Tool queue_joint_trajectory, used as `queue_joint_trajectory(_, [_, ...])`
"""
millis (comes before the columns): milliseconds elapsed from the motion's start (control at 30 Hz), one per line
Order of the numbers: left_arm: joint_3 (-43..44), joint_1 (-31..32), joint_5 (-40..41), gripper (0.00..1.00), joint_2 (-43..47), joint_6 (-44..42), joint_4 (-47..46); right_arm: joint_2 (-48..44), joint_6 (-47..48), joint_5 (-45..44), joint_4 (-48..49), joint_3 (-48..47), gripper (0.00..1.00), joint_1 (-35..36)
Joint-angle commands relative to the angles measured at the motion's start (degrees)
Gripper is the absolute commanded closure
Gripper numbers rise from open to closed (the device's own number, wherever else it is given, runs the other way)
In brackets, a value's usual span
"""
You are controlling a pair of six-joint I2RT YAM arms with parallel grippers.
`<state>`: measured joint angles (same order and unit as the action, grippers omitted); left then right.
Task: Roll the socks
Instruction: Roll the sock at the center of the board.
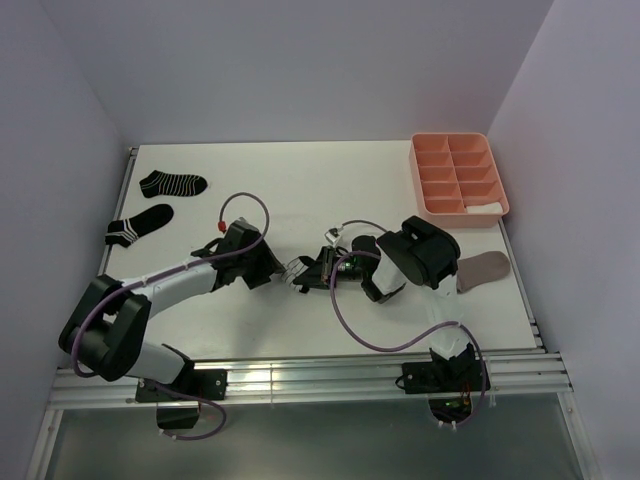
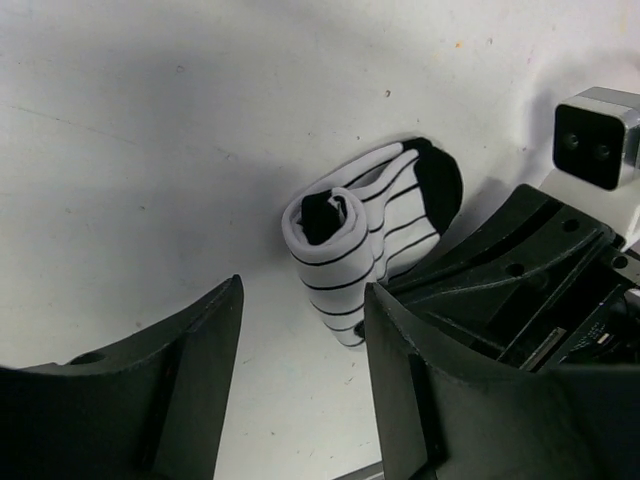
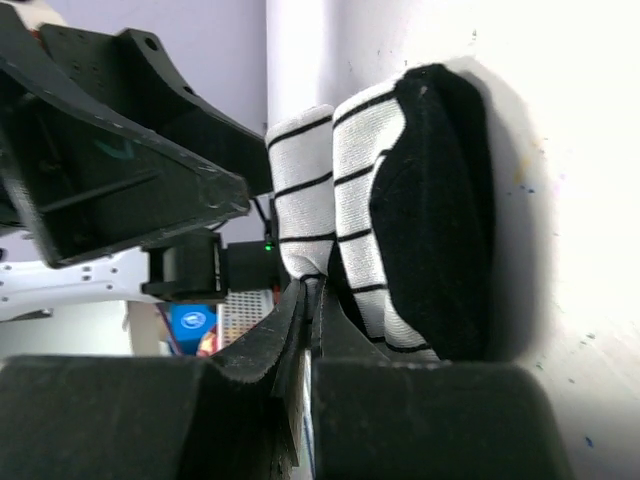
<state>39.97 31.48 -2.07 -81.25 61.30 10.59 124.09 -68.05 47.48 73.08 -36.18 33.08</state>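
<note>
A white thin-striped sock (image 2: 350, 240) with a black toe lies partly rolled on the table, its rolled end facing the left wrist view. My left gripper (image 2: 303, 290) stands open just short of the roll, with nothing between its fingers. The roll's lower end sits by the right finger. My right gripper (image 3: 312, 285) is shut, pinching an edge of this sock (image 3: 380, 200) from the other side. From above, both grippers meet at the sock (image 1: 298, 270) in mid-table. Two black white-striped socks (image 1: 172, 183) (image 1: 140, 224) lie flat at the far left. A taupe sock (image 1: 487, 268) lies at the right, partly behind the right arm.
A pink compartment tray (image 1: 432, 175) stands at the back right, with something white (image 1: 487, 208) in its near right compartment. The right arm's body (image 2: 480, 270) fills the right of the left wrist view. The left gripper's body (image 3: 130, 170) crowds the upper left of the right wrist view.
</note>
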Motion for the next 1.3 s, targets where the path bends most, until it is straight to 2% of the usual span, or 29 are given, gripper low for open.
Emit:
queue_joint_trajectory(0, [-0.85,-0.02,-1.63,0.44,-1.44,0.75,-3.91,3.52,-2.08,0.42,-1.18,1.64,1.0,-1.17])
queue_joint_trajectory(200, [0.2,-0.02,-1.8,0.5,-5.48,-0.3,-4.0,2.39,1.25,-0.72,-7.77,0.68,1.0,-1.26])
queue_joint_trajectory(267, [0.55,0.07,-1.63,0.56,-6.55,-0.39,-3.82,2.03,2.39,-1.16,-10.32,0.41,1.0,-1.26])
queue_joint_trajectory(500, [1.43,0.24,-2.42,0.58,-12.17,-0.57,-4.0,0.8,5.21,-2.22,-15.42,-0.64,0.98,-1.26])
queue_joint_trajectory(600, [0.99,0.51,-2.68,0.63,-13.57,-0.22,-4.53,0.36,6.61,-2.57,-17.7,-1.34,0.97,-1.26])
queue_joint_trajectory(633, [0.73,0.59,-2.59,0.7,-13.93,-0.13,-4.79,0.27,6.96,-2.49,-18.49,-1.43,0.95,-1.26])
queue_joint_trajectory(700, [0.81,0.51,-2.33,0.77,-14.72,0.05,-4.44,-1.04,7.58,-3.18,-19.02,-1.17,0.9,-1.26])
queue_joint_trajectory(733, [1.6,0.59,-1.98,0.86,-14.9,-0.04,-3.83,-1.74,9.06,-3.54,-20.77,-1.17,0.84,-1.26])
queue_joint_trajectory(800, [3.01,0.6,-1.02,0.94,-15.07,-0.56,-0.23,-5.33,11.53,-4.76,-23.76,-0.91,0.79,-1.18])
queue_joint_trajectory(833, [4.93,0.51,-0.31,1.0,-15.07,-0.83,1.26,-6.92,14.67,-6.86,-27.6,-0.82,0.73,-0.92])
queue_joint_trajectory(933, [9.84,0.77,1.8,1.0,-15.07,-2.41,9.16,-14.12,21.79,-12.82,-36.39,-1.17,0.65,0.48])
queue_joint_trajectory(1000, [12.84,0.95,6.1,1.0,-15.34,-3.55,15.73,-19.05,25.84,-16.18,-40.1,-1.69,0.61,1.54])
queue_joint_trajectory(1133, [22.14,2.17,10.59,1.0,-17.88,-5.22,25.78,-26.17,32.08,-26.98,-49.32,-2.57,0.56,5.14])
queue_joint_trajectory(1267, [28.23,3.49,13.23,1.0,-22.19,-6.98,32.73,-31.97,38.16,-44.44,-55.31,-5.03,0.52,13.12])
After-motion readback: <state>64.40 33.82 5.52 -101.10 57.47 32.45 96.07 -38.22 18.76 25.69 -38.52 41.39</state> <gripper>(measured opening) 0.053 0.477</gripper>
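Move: To the left hand's right, about 4 cm, some 1 cm ahead and 3 cm below its half-open fingers, lies the middle of the rolled striped sock. The sock's flat black toe is beyond, about 3 cm ahead, 8 cm right and 4 cm down. The right hand already pinches the roll's near end; the roll's middle lies roughly 3 cm ahead, 1 cm left and 1 cm below that hand. Sinking about 3 cm, then sliding forward and right, the left hand closes its fingers on the far end of the roll while the right keeps its pinch almost still. The right then opens to about half and comes free, rising some 2 cm as its fingers tip downward; the left, holding on, draws about 2 cm left and a little forward, rolling its left side up. ##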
